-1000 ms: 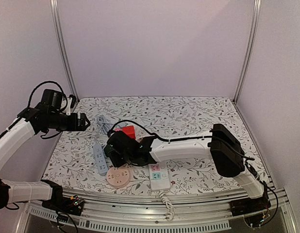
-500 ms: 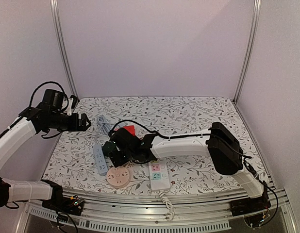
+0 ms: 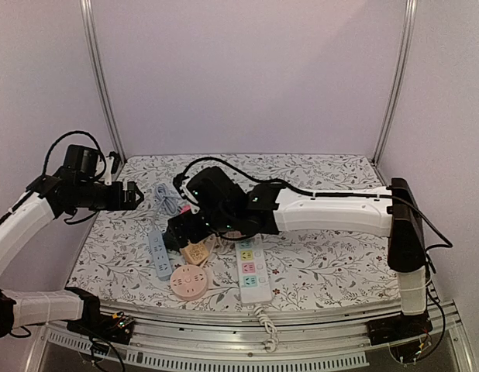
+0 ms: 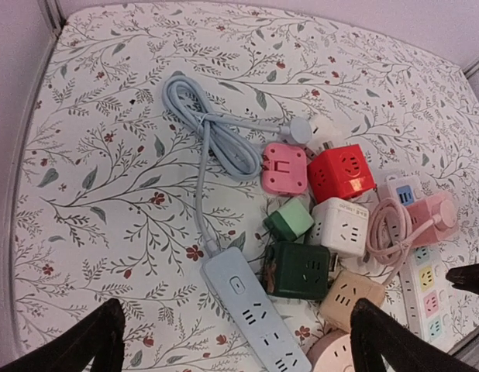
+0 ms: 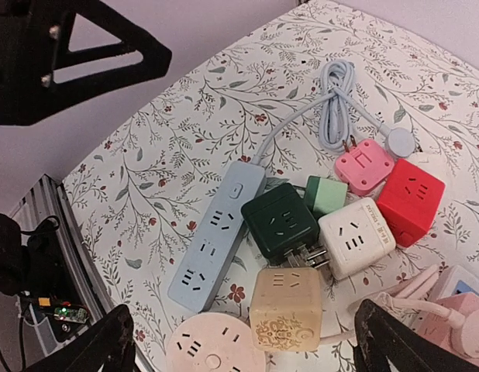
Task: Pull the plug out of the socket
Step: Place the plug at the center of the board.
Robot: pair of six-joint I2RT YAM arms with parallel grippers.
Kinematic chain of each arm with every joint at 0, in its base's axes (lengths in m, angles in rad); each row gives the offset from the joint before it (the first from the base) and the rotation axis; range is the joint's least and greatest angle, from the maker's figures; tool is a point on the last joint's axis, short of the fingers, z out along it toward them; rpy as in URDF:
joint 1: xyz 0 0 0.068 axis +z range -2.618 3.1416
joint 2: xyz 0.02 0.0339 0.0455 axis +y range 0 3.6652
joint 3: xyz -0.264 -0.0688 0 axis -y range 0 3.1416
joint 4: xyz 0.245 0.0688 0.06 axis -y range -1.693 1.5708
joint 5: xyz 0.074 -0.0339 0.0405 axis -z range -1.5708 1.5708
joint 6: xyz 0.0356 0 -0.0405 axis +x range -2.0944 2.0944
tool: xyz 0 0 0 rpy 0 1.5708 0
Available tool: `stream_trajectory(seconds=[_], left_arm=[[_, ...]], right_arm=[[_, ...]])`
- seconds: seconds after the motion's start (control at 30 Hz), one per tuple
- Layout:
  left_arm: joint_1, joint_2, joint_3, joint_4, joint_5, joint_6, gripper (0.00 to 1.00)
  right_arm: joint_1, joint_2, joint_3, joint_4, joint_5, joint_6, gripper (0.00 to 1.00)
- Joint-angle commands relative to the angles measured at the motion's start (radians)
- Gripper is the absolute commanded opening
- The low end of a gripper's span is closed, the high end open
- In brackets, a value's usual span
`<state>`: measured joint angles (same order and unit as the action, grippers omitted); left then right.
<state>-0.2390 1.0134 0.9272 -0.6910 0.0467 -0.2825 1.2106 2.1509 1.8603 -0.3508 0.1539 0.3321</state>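
A dark green cube plug (image 5: 280, 221) lies on the table with its bare metal prongs (image 5: 311, 254) showing in the gap between a beige cube socket (image 5: 286, 308) and a white cube socket (image 5: 356, 236). The prongs sit in no socket. My right gripper (image 5: 243, 306) hovers open above these cubes with nothing between its fingers. In the top view it hangs over the cluster (image 3: 189, 232). My left gripper (image 4: 237, 304) is open and empty, high at the table's left (image 3: 131, 194), looking down on the green cube (image 4: 298, 270) and beige cube (image 4: 349, 298).
A light blue power strip (image 5: 216, 232) with a coiled cord lies left of the cubes. A round pink socket (image 5: 215, 345) is near the front edge. A red cube (image 5: 410, 200), a pink plug (image 5: 363, 165), a light green adapter (image 5: 326, 194) and a white strip (image 3: 253, 275) crowd the right.
My right gripper has opened and risen from the table, away from the cubes. The beige cube now lies uncovered beside the green one. The left arm has hardly moved.
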Motion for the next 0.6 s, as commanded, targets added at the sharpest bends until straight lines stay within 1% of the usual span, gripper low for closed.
stream_trajectory(seconds=[0.0,0.2,0.33,0.4,0.47,0.57], left_arm=[[0.012,-0.037,-0.021,0.027,-0.020,-0.003,0.99],[-0.007,-0.081,-0.032,0.054,0.015,0.012,0.97],[-0.081,-0.083,-0.038,0.092,0.069,0.040,0.94],[-0.128,-0.059,-0.024,0.102,0.081,0.054,0.94],[-0.161,-0.018,0.011,0.098,0.090,0.064,0.94],[-0.169,0.052,0.109,0.090,0.114,0.053,0.95]], right_arm=[[-0.002,-0.170,-0.112,-0.048,0.071,0.016,0.98],[-0.060,-0.324,-0.306,-0.114,0.133,0.094,0.99],[-0.109,-0.396,-0.453,-0.095,0.169,0.164,0.99],[-0.116,-0.420,-0.530,-0.045,0.205,0.179,0.99],[-0.118,-0.442,-0.616,0.051,0.220,0.176,0.99],[-0.116,-0.465,-0.713,0.186,0.206,0.171,0.99]])
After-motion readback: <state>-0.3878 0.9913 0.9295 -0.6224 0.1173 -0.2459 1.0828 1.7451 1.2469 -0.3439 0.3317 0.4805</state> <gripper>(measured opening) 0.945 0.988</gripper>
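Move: The pink plug, sitting on the far part of the white socket strip, lies about 15 cm right of the right hand, 6 cm ahead and 10 cm below. The dark green plug is almost under that hand, 2 cm ahead, 1 cm left and 12 cm down; the white cube is 5 cm ahead and 4 cm right, the red cube 9 cm ahead and 6 cm right. From the left hand the pink plug is roughly 19 cm right, 5 cm back and 13 cm down. Carry the open right gripper some 18 cm to the right, away from the dark green plug and towards the pink plug, arching up about 6 cm first, then sinking to 4 cm below its start and easing forward late, with a 20-degree clockwise turn. Lift the left hand slightly, then swing it right towards the pink plug, turning clockwise, fingers open; touch nothing. ##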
